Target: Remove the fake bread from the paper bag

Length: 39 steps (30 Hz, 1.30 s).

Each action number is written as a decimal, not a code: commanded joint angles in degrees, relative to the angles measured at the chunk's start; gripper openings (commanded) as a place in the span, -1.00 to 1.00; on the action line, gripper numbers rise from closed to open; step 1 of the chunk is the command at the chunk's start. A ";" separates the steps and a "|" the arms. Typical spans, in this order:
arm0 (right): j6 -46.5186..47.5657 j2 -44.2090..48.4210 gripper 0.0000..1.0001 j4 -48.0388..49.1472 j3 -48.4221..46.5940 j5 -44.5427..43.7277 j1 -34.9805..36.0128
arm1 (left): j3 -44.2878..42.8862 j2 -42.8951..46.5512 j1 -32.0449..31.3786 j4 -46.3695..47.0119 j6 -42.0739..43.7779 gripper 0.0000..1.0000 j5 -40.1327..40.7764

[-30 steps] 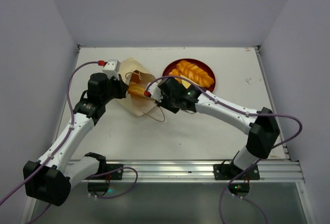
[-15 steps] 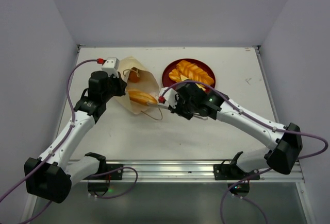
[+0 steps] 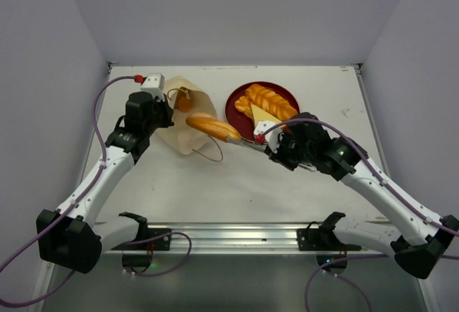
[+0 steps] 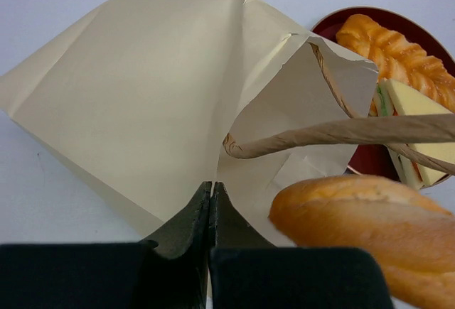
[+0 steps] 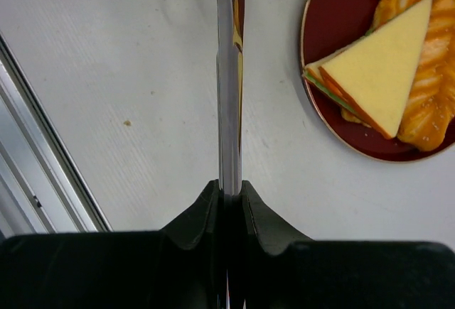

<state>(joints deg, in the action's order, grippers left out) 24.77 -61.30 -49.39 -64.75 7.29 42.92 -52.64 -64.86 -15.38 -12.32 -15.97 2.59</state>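
Note:
The cream paper bag (image 3: 192, 120) lies on its side, mouth toward the red plate (image 3: 237, 100). My left gripper (image 3: 166, 115) is shut on the bag's paper edge (image 4: 211, 185). My right gripper (image 3: 275, 146) is shut on metal tongs (image 5: 229, 74), which pinch a long orange roll (image 3: 212, 126) just outside the bag mouth. In the left wrist view the roll (image 4: 362, 217) hangs in front of the bag (image 4: 142, 89), under a brown cord handle (image 4: 341, 133). Something small and orange (image 3: 184, 102) shows inside the bag. A braided bread (image 3: 271, 100) and a triangular sandwich (image 3: 262, 117) lie on the plate.
In the right wrist view the plate (image 5: 334, 18) with the sandwich (image 5: 380, 71) sits to the right of the tongs. The table's metal rail (image 3: 237, 237) runs along the near edge. Walls enclose the table on three sides.
My right arm has drawn back to the right, pulling the roll out of the bag toward the plate. The left gripper keeps its hold on the bag, shifted slightly back.

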 commanded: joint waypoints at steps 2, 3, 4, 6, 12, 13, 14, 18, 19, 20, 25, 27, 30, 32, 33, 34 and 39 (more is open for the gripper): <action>2.03 5.83 -1.00 -1.06 1.03 2.20 -4.58 | -3.87 -1.14 0.96 0.19 -1.08 -1.00 3.38; 2.29 6.62 -1.00 -1.50 1.12 2.29 -5.12 | -4.05 -1.41 1.14 0.01 -1.08 -1.00 3.56; 2.38 7.33 -1.00 -1.94 1.29 2.20 -5.56 | -4.57 -1.58 1.14 -0.08 -1.08 -1.00 3.56; 2.56 9.35 -1.00 -2.73 1.91 1.77 -6.26 | -5.19 -2.37 1.14 -0.51 -1.00 -1.00 3.56; 1.95 11.81 -1.00 -3.44 2.79 -2.35 -7.41 | -6.51 -3.87 1.31 -0.69 -1.00 -1.00 3.56; 1.94 11.99 -1.00 -3.44 2.79 -2.80 -7.84 | -6.59 -3.96 1.31 -0.69 -0.91 -1.00 3.56; 1.94 12.08 -1.00 -3.35 2.88 -3.07 -9.07 | -6.51 -3.96 1.31 -0.69 -0.91 -1.00 3.74; 1.77 12.34 -1.00 -3.35 2.79 -2.37 -13.20 | -6.25 -3.96 1.58 -0.87 -0.30 -1.00 4.00; 1.77 12.26 -1.00 -3.26 2.88 -1.67 -14.08 | -6.07 -3.96 1.75 -1.04 -0.12 -1.00 4.00; 1.77 12.17 -1.00 -3.26 2.88 -1.58 -15.83 | -6.07 -3.96 1.93 -1.13 0.23 -1.00 4.00; 2.38 10.77 -1.00 -2.56 2.96 0.35 -21.37 | -5.28 -3.43 2.28 -1.22 0.76 -1.00 3.65; 2.65 9.80 -1.00 -1.95 3.14 1.32 -23.31 | -4.49 -3.17 2.37 -1.04 0.94 -1.00 3.39; 2.91 6.46 -1.00 0.07 3.40 3.25 -26.65 | -3.44 -2.12 2.37 -0.34 1.03 -1.00 2.07; 3.00 3.04 -1.00 2.71 3.58 4.83 -29.11 | -3.08 -1.68 2.37 -0.25 1.03 -1.00 1.54; 3.00 1.72 -1.00 3.59 3.49 5.36 -29.99 | -2.65 -1.15 2.37 -0.16 1.11 -1.00 1.19; 3.09 0.40 -1.00 5.25 3.23 6.06 -31.74 | -2.47 -0.97 2.37 -0.25 1.11 -1.00 1.02; 3.70 -9.44 -1.00 8.77 1.56 12.56 -36.76 | -1.15 1.05 2.37 -0.78 1.90 -1.00 0.93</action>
<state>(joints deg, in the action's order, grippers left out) 27.44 -67.59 -47.27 -61.39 13.85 8.38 -54.46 -66.30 -13.52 -14.39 -15.35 4.10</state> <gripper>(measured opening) 0.156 0.005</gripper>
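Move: The right hand holds the tongs with the long loaf about 18 cm to its left, 11 ahead and lower. The red plate is roughly 20 cm ahead, 2 left and 18 below; on it the sandwich lies 17 ahead and 1 left, the braided bread 23 ahead. The paper bag stands some 27 cm left and 19 ahead. From the left hand, the plate lies about 30 cm right and 5 ahead. Keeping the tongs clamped on the long loaf, the right hand swings it from beside the bag towards the plate: about 13 cm to the right with a slight rise, turning nearly 30 degrees clockwise, then 7 to 8 cm forward while sinking some 5 cm. The left hand keeps its shut fingers at the bag's rim, shifting only a couple of centimetres. ##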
